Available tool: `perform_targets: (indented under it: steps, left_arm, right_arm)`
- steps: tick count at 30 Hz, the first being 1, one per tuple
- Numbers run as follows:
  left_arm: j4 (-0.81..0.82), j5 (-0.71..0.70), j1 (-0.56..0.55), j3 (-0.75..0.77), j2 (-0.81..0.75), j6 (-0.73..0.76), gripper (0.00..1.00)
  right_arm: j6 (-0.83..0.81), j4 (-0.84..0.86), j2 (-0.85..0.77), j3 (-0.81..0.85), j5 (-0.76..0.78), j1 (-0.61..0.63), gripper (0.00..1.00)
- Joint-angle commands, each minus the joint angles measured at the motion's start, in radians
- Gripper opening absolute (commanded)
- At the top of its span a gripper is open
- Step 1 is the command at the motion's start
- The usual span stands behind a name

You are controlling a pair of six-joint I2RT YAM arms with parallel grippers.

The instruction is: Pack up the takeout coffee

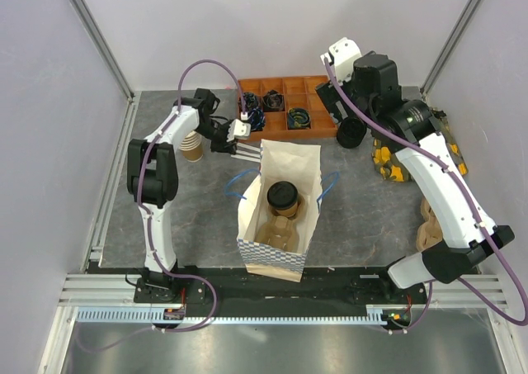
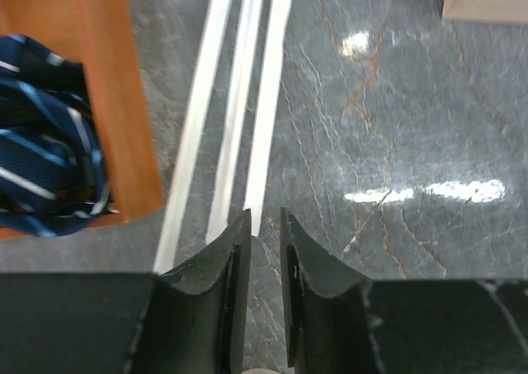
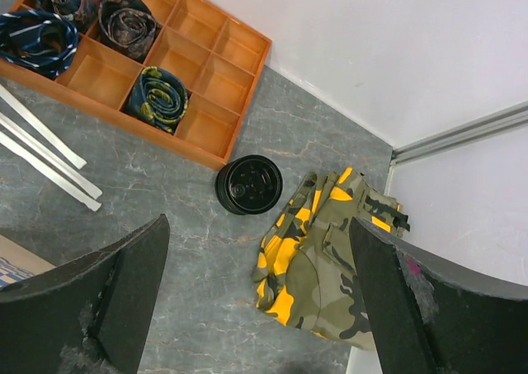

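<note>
The takeout coffee point(image 1: 283, 196), a tan cup with a black lid, stands upright inside the open paper bag point(image 1: 290, 154) at the table's middle. My left gripper point(image 1: 233, 145) hovers low left of the bag's far rim, over three white sticks point(image 2: 241, 101) that lie beside the orange tray point(image 2: 111, 101). Its jaws point(image 2: 264, 219) are narrowed to a slit; I see only table through it, and one stick's end lies just past the tips. My right gripper point(image 1: 334, 101) is raised at the back right and stands wide open point(image 3: 257, 225) with nothing between its fingers.
The orange tray point(image 1: 285, 101) with rolled ties sits at the back. A stack of lidless paper cups point(image 1: 191, 147) stands by the left arm. Black lids point(image 3: 248, 184) and a camouflage cloth point(image 3: 330, 258) lie back right. Walls close in on three sides.
</note>
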Motion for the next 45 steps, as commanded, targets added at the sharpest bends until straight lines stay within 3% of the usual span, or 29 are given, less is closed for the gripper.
perform_targets:
  steps: [1,13,45]
  left_arm:
    - [0.007,0.001,-0.008,-0.04,-0.001,0.113,0.27]
    - [0.077,0.02,-0.018,-0.071,-0.072,0.066,0.27]
    - [0.068,-0.077,-0.069,0.075,0.157,0.095,0.32]
  right_arm:
    - [0.01,0.0,-0.035,-0.006,0.038,-0.006,0.98]
    - [0.006,-0.003,-0.034,-0.016,0.034,-0.006,0.98]
    - [-0.006,-0.04,-0.035,-0.015,0.055,-0.009,0.98]
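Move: The nearest of the three white straws is what the left hand goes for: its near end lies almost under the fingers, its middle about 10 cm right, 2 back and 7 below. The middle straw lies some 2 cm beyond it, the far straw 4 cm beyond it and 3 to its left. The organizer is roughly 13 ahead, 15 right. From the right hand that nearest straw is about 26 left, 4 ahead, 38 down. Over the near end of the nearest straw, the left hand dips some 2.5 cm, lifts back a little, then shifts right along the straw and sinks, ending about 5 cm lower and 2.5 cm farther right. The fingers stay slightly apart, slanting right and down, with the straw lined up in their gap; touch can't be seen. ##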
